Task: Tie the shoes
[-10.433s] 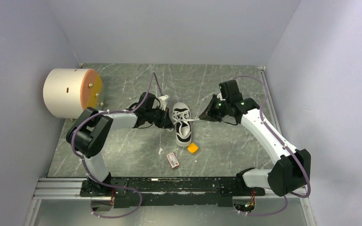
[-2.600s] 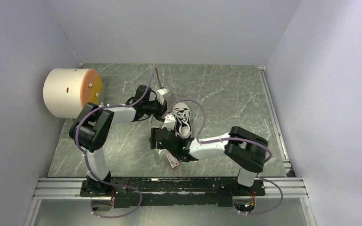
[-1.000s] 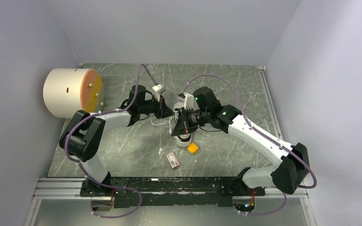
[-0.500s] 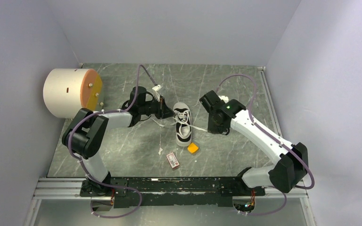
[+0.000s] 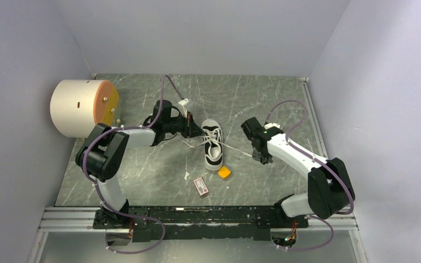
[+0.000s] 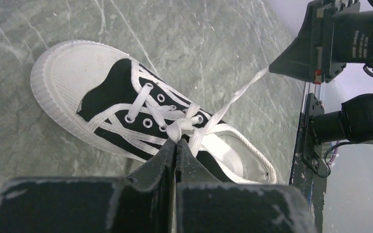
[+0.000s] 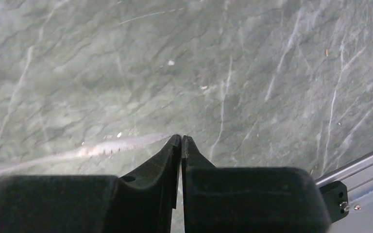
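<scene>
The black-and-white sneaker (image 5: pixel 212 147) lies mid-table, white toe toward the back; it fills the left wrist view (image 6: pixel 126 107). My left gripper (image 5: pixel 198 133) sits at the shoe's left side and is shut on the white lace at the knot (image 6: pixel 182 125); the fingertips (image 6: pixel 169 148) press together. My right gripper (image 5: pixel 257 157) is to the right of the shoe, shut on the end of the other lace (image 5: pixel 235 148), which runs taut from the eyelets. That lace shows blurred at its fingertips (image 7: pixel 175 141) and as a stretched strand (image 6: pixel 238 94) in the left wrist view.
An orange block (image 5: pixel 225 172) lies by the shoe's heel, a red-and-white card (image 5: pixel 200 186) nearer the front. A white cylinder with an orange face (image 5: pixel 82 107) stands at the back left. Walls close three sides; a metal rail (image 5: pixel 197 216) runs along the front.
My right gripper has swung from over the shoe out to the right and forward, drawing the lace taut. My left gripper has stayed at the shoe's left side, shut.
</scene>
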You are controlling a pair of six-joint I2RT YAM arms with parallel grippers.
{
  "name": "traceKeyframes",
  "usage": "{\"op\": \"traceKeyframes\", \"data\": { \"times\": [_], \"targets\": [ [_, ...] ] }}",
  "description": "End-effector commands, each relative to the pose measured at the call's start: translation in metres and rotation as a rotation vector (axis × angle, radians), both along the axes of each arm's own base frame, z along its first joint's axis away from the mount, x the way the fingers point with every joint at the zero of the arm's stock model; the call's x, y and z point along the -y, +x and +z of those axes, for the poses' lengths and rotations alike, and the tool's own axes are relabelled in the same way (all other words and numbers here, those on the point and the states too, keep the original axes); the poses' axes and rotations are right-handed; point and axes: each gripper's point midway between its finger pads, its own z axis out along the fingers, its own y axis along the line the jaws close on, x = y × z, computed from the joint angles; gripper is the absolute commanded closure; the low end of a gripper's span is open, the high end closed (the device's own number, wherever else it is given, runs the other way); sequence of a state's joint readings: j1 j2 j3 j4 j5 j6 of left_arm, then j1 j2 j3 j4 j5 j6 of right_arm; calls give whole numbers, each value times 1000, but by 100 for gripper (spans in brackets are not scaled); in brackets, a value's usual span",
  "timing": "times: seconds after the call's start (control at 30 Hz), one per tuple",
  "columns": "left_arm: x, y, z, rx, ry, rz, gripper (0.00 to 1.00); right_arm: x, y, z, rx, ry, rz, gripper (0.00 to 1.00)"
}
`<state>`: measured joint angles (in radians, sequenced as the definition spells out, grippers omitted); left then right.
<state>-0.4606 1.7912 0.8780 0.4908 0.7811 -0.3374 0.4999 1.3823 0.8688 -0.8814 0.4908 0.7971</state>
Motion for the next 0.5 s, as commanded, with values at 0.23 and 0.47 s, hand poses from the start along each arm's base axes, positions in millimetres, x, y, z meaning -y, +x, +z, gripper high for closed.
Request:
{"op": "traceKeyframes", "data": {
  "times": [0.23, 0.47],
  "targets": [
    [5, 1, 8, 20, -24, -42, 95, -36, 71, 66, 457, 238, 340, 20],
    [5, -5, 13, 25, -46, -55, 95, -111, 52, 143, 1088, 199, 1224, 10]
  ]
}}
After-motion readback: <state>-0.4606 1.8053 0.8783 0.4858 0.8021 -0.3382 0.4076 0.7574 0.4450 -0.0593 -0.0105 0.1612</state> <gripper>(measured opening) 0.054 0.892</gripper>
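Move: The right hand still has the stretched lace end at its fingertips; the shoe's middle lies about 17 cm to its left and 5 cm ahead, some 2 cm lower. The orange block sits about 13 cm left and 6 cm back, 5 cm lower. For the left hand, pinching lace at the knot, the shoe's middle is about 4 cm to the right, 4 cm back and 5 cm below. Right hand lets go of the lace, opening wide, then lifts about 9 cm and swings left towards the shoe. ##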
